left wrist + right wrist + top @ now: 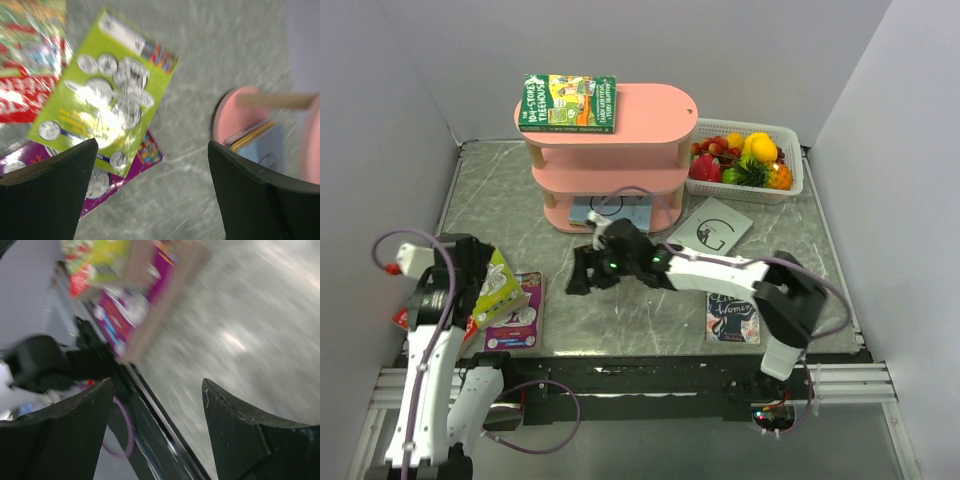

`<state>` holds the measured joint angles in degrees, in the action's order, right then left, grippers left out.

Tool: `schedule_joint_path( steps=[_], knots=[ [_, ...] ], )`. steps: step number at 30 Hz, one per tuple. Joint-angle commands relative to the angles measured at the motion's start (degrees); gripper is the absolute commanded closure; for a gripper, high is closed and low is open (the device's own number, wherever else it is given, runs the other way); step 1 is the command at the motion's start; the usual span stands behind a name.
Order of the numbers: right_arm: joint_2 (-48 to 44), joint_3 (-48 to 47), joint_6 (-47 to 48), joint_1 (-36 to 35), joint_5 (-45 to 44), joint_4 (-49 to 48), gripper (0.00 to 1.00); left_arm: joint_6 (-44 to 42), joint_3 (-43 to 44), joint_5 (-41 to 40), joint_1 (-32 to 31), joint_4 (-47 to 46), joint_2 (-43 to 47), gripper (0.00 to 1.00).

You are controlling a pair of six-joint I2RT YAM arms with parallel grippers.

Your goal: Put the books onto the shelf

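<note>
The pink shelf (pixel 620 150) stands at the back middle, with the green Treehouse book (pixel 568 103) flat on its top board and a light blue book (pixel 610 212) on its bottom board. Loose books lie on the table: lime green (pixel 498 285) over purple (pixel 517 312), red (pixel 405 318), grey-white (pixel 710 227) and dark Little Women (pixel 732 317). My left gripper (pixel 152 145) is open above the lime book (pixel 107 92) and the purple book (pixel 145 152), nothing between its fingers. My right gripper (pixel 582 272) is open over bare table, right of the purple book (pixel 130 305).
A white basket of fruit (pixel 748 160) sits right of the shelf. The metal rail of the table's near edge (pixel 165 440) runs nearer to me than my right gripper. White walls close in the left and right sides.
</note>
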<state>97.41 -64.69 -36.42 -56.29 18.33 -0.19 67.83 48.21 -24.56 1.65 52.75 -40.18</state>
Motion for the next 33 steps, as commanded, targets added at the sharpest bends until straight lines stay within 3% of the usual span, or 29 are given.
schedule_joint_path(
  steps=[1, 5, 9, 11, 18, 30, 33],
  knots=[
    [8.5, -14.5, -2.5, -1.1, 5.7, -5.5, 0.21, 4.4, 6.5, -15.9, 0.0, 8.3, 0.7, 0.00],
    [15.3, -23.5, -1.5, -0.9, 6.7, -1.4, 0.22, 8.9, 3.0, -14.6, 0.8, 8.0, -3.0, 0.01],
    [21.9, -33.5, 0.9, -0.8, 7.9, 4.0, 0.21, 10.9, -4.1, -8.2, 5.9, 2.6, -5.3, 0.04],
    [24.3, -34.8, 1.3, -0.5, 9.3, 4.3, 0.21, 10.0, -6.3, -3.8, 8.4, -0.3, -7.4, 0.07],
    [28.3, -34.4, 0.7, 0.1, 11.4, 2.3, 0.20, 5.9, -12.1, -0.6, 20.1, -4.8, -9.7, 0.14],
    [34.6, -40.1, -0.1, 0.0, 13.8, 2.3, 0.20, 1.3, -18.2, 14.1, 23.6, -19.1, -20.2, 0.20],
    [36.7, -43.2, -0.1, -0.1, 14.4, 4.0, 0.20, -2.6, -19.7, 17.3, 23.5, -23.0, -21.2, 0.27]
  ],
)
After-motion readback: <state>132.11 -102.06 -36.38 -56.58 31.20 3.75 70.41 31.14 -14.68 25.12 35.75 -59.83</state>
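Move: The lime book lies almost beneath the left hand, some 16 cm below, about 2 cm ahead and 1 cm right. The purple book is roughly 6 cm back and 6 cm right of the left hand, the red book 5 cm back and 13 cm left, both slightly lower. From the right hand, the lime book is about 21 cm left, 3 cm ahead and 11 cm below. Left hand sinks about 15 cm to the lime book's left edge; right sweeps 12 cm left towards it. ##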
